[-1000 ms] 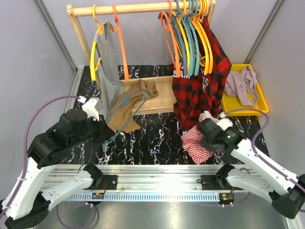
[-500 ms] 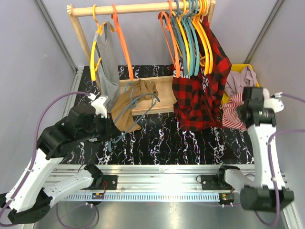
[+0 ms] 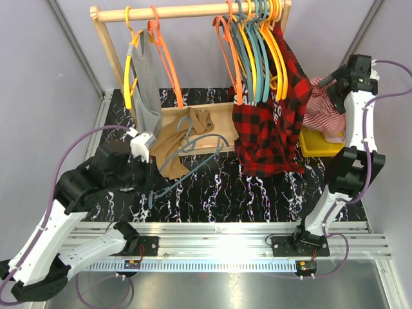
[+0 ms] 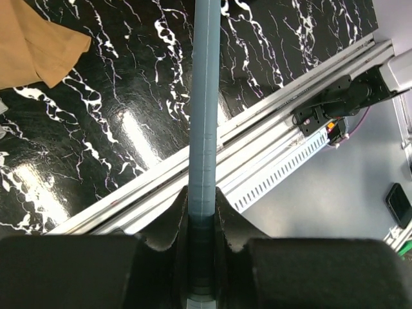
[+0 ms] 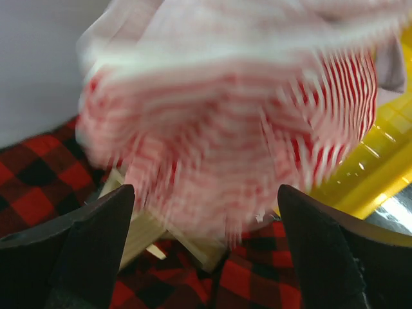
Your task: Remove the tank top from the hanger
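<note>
A tan tank top [image 3: 172, 138] lies bunched on the rack's base, free of the blue-grey hanger [image 3: 193, 161]. My left gripper [image 3: 150, 180] is shut on that hanger's bar [image 4: 206, 96], which runs straight out between the jaws, with the tan cloth [image 4: 35, 38] at the upper left. My right gripper [image 3: 333, 81] is raised at the back right with its jaws wide open [image 5: 206, 225]. A red-and-white striped garment [image 5: 225, 116] hangs blurred just in front of them, over the yellow tray [image 3: 315, 145].
A wooden rack [image 3: 187, 11] carries a grey tank top [image 3: 147, 80] on a yellow hanger, an orange hanger, several bunched hangers and a red plaid shirt [image 3: 270, 122]. The aluminium rail [image 3: 219, 232] runs along the near edge.
My right arm has swung from the table's front up to the back right, carrying the striped garment over the yellow tray, and its jaws have opened. The left arm has drawn the hanger slightly right.
</note>
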Tool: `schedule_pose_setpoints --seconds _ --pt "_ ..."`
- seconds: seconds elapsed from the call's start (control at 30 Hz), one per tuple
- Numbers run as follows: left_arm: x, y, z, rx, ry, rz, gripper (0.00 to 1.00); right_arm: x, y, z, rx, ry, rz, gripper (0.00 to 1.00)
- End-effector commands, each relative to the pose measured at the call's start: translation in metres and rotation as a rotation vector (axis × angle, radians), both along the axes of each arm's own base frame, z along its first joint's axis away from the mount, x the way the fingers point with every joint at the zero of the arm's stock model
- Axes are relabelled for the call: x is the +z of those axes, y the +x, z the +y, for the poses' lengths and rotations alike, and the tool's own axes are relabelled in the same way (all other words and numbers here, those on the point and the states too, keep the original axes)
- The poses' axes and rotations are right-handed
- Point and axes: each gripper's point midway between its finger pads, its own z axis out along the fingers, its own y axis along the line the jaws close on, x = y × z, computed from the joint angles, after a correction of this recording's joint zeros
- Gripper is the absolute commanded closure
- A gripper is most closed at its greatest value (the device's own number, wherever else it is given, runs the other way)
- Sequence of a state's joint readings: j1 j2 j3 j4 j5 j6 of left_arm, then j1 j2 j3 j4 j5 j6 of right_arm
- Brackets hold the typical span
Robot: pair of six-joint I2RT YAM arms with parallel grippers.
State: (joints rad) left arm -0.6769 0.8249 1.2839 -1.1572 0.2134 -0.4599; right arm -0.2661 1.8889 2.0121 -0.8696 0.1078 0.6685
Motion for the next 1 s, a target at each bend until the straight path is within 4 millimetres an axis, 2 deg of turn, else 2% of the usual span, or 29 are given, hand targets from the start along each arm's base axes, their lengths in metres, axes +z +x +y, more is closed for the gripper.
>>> schedule_pose_setpoints --seconds 0.0,0.03,0.07,0.1,0.13,0.17,0.2,0.23,0.27,0.3,0.33,0.37,0.4,0.43,0.47,0.53,0.57,0.6,0.63,0.67,0.73,0.77,0.8,0.87,0.97 --pt "0.017 -0.006 -0.006 -0.063 -0.068 -0.069 1.00 0.031 -0.031 0.013 0.088 -0.016 0.005 0.00" --pt "0.018 -0.009 -0.006 -0.069 -0.077 -0.065 1.00 0.015 -0.045 0.017 0.091 -0.006 0.040 0.00" --pt "0.017 -0.011 -0.006 -0.074 -0.080 -0.058 1.00 0.044 -0.065 0.022 0.088 -0.032 -0.029 0.00" --pt "0.017 -0.014 -0.005 -0.074 -0.082 -0.044 1.00 0.052 -0.074 0.028 0.110 -0.031 -0.064 0.00" --pt "0.018 -0.018 -0.008 -0.090 -0.097 -0.029 1.00 0.039 -0.090 0.036 0.134 -0.022 -0.033 0.00" --pt "0.016 -0.021 -0.010 -0.102 -0.108 -0.015 1.00 0.064 -0.115 0.049 0.161 -0.026 -0.101 0.00" --pt "0.019 -0.023 -0.013 -0.117 -0.132 -0.017 1.00 0.065 -0.131 0.058 0.194 -0.018 -0.103 0.00" --pt "0.020 -0.029 -0.016 -0.140 -0.159 0.003 1.00 0.047 -0.149 0.066 0.222 -0.004 -0.068 0.00" --pt "0.017 -0.033 -0.018 -0.153 -0.170 0.019 1.00 0.046 -0.163 0.075 0.249 0.005 -0.073 0.00" --pt "0.023 -0.040 -0.023 -0.193 -0.212 0.020 1.00 0.060 -0.189 0.093 0.310 0.006 -0.131 0.00" --pt "0.023 -0.043 -0.025 -0.206 -0.229 0.038 1.00 0.041 -0.203 0.104 0.345 0.034 -0.103 0.00" --pt "0.019 -0.048 -0.026 -0.222 -0.237 0.060 1.00 0.050 -0.223 0.120 0.392 0.031 -0.160 0.00" --pt "0.022 -0.057 -0.029 -0.269 -0.265 0.081 1.00 0.043 -0.235 0.135 0.440 0.077 -0.149 0.00" --pt "0.022 -0.061 -0.029 -0.285 -0.272 0.095 1.00 0.025 -0.244 0.147 0.484 0.116 -0.123 0.00" --pt "0.023 -0.065 -0.029 -0.296 -0.278 0.105 1.00 0.032 -0.258 0.168 0.573 0.158 -0.175 0.00" --pt "0.024 -0.075 -0.027 -0.317 -0.287 0.140 1.00 0.022 -0.276 0.184 0.634 0.200 -0.160 0.00" --pt "0.027 -0.079 -0.026 -0.326 -0.297 0.151 1.00 0.027 -0.287 0.192 0.669 0.201 -0.198 0.00" --pt "0.031 -0.084 -0.026 -0.343 -0.319 0.155 1.00 0.033 -0.296 0.211 0.776 0.243 -0.233 0.00" --pt "0.036 -0.093 -0.028 -0.372 -0.355 0.192 1.00 0.030 -0.303 0.224 0.851 0.283 -0.243 0.00" --pt "0.041 -0.099 -0.029 -0.396 -0.387 0.191 1.00 0.046 -0.318 0.251 1.033 0.371 -0.324 0.00" --pt "0.048 -0.111 -0.029 -0.440 -0.429 0.228 1.00 0.051 -0.339 0.277 1.208 0.495 -0.354 0.00" --pt "0.050 -0.116 -0.028 -0.460 -0.444 0.235 1.00 0.061 -0.355 0.285 1.298 0.523 -0.398 0.00" --pt "0.054 -0.121 -0.027 -0.480 -0.463 0.225 1.00 0.068 -0.358 0.288 1.343 0.503 -0.441 0.00" --pt "0.057 -0.130 -0.026 -0.508 -0.496 0.259 1.00 0.082 -0.383 0.299 1.493 0.508 -0.499 0.00" --pt "0.060 -0.137 -0.023 -0.524 -0.526 0.259 1.00 0.093 -0.408 0.308 1.652 0.556 -0.517 0.00"
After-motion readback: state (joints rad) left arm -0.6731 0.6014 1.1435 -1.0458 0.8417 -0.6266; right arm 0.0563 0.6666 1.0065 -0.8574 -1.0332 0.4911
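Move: The right hand is empty, its jaws already wide open. The hanger's free end lies about 43 cm to its left, 17 cm back and 7 cm lower; the red plaid shirt hangs about 23 cm left and 5 cm back, and the yellow bin is some 20 cm below, 4 cm back and 3 cm right. From the left hand, which still grips the hanger, that free end is about 20 cm ahead, 21 cm right and 10 cm lower. The left fingers keep their pinch on one end of the hanger, drawing it back about 12 cm and slightly up while turning clockwise and rolling its free end upward. Wide open, the right hand leaves the bin, sweeping back some 36 cm, then increasingly left around the near side of the plaid shirt, its wrist turning strongly counter-clockwise to bring the jaws around the free end, not yet closing. ##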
